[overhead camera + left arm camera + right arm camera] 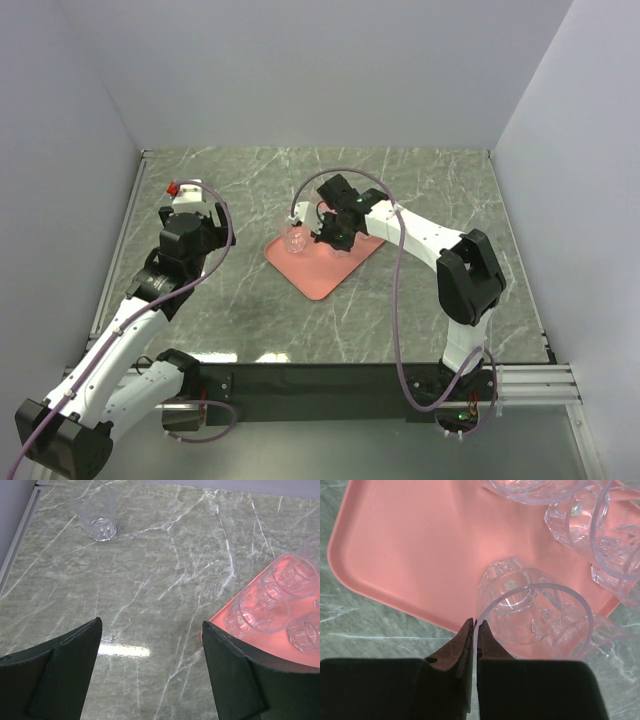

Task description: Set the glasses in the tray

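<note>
The salmon-pink tray (pixel 325 265) lies mid-table. My right gripper (pixel 476 625) is shut at the rim of a clear glass (pixel 535 615), which is upright over the tray (pixel 410 545) near its edge. Other glasses (pixel 590 525) stand close together further in on the tray. From above, the right gripper (pixel 318 235) sits at the tray's back-left part beside a glass (pixel 296 238). My left gripper (pixel 150 645) hangs open over bare marble, left of the tray (pixel 277 642), where several glasses (pixel 260 607) are in view. One loose glass (pixel 95 515) stands upright on the table far ahead.
The marble table has a metal rail (pixel 20 530) along its left edge, close to the loose glass. Grey walls (pixel 320 70) enclose the back and both sides. The left gripper (pixel 190 200) is well left of the tray.
</note>
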Motion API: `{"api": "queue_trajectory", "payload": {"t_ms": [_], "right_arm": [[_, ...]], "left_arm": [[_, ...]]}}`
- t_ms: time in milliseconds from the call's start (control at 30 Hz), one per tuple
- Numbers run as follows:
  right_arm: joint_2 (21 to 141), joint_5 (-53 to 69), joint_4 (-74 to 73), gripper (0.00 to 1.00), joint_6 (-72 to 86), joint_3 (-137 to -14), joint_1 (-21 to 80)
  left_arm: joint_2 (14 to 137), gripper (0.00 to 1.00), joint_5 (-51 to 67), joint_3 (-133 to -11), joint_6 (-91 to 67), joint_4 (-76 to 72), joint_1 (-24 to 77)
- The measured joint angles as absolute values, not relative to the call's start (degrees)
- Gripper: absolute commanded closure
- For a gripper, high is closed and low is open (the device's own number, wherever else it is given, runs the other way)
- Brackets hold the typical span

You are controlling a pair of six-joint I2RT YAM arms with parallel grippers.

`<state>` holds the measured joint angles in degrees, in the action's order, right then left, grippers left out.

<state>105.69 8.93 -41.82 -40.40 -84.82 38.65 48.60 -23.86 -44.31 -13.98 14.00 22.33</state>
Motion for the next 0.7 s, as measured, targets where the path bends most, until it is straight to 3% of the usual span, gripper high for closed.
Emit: {"api": "queue_trajectory", "payload": {"t_ms": [233, 367, 700], "right_arm": [[106.6, 8.0, -41.8, 0.92, -40.5, -85.8, 38.7], [107.2, 7.7, -41.5, 0.78, -40.5, -86.6, 38.7], [107.6, 6.7, -41.1, 0.70, -40.5, -86.7, 38.7]], "left_arm": [[48.6, 0.13, -23.9, -44.3, -14.0, 14.0, 22.3], [48.6, 0.13, -23.9, -44.3, -14.0, 14.0, 22.3], [48.6, 0.13, -23.9, -44.3, -14.0, 14.0, 22.3]]}}
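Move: The glass that the right hand already holds by its rim has its middle about 3 cm ahead of the fingers, 2 cm to their right and 4 cm below. Of the glasses standing in the tray, all about 5 cm below the hand, one is some 6 cm ahead and 8 cm left, another about 10 ahead and 3 left, and a third about 8 ahead and 7 right. From the idle left hand, the held glass is roughly 30 cm right, 5 ahead and 18 below. The right fingers begin with the glass's rim pinched between them and open to about a third of their range, ending the pinch while the rim stays in the gap. During this the hand eases only some 1 cm forward, towards the glasses on the tray's far side, staying at nearly the same height and hardly tilting. ##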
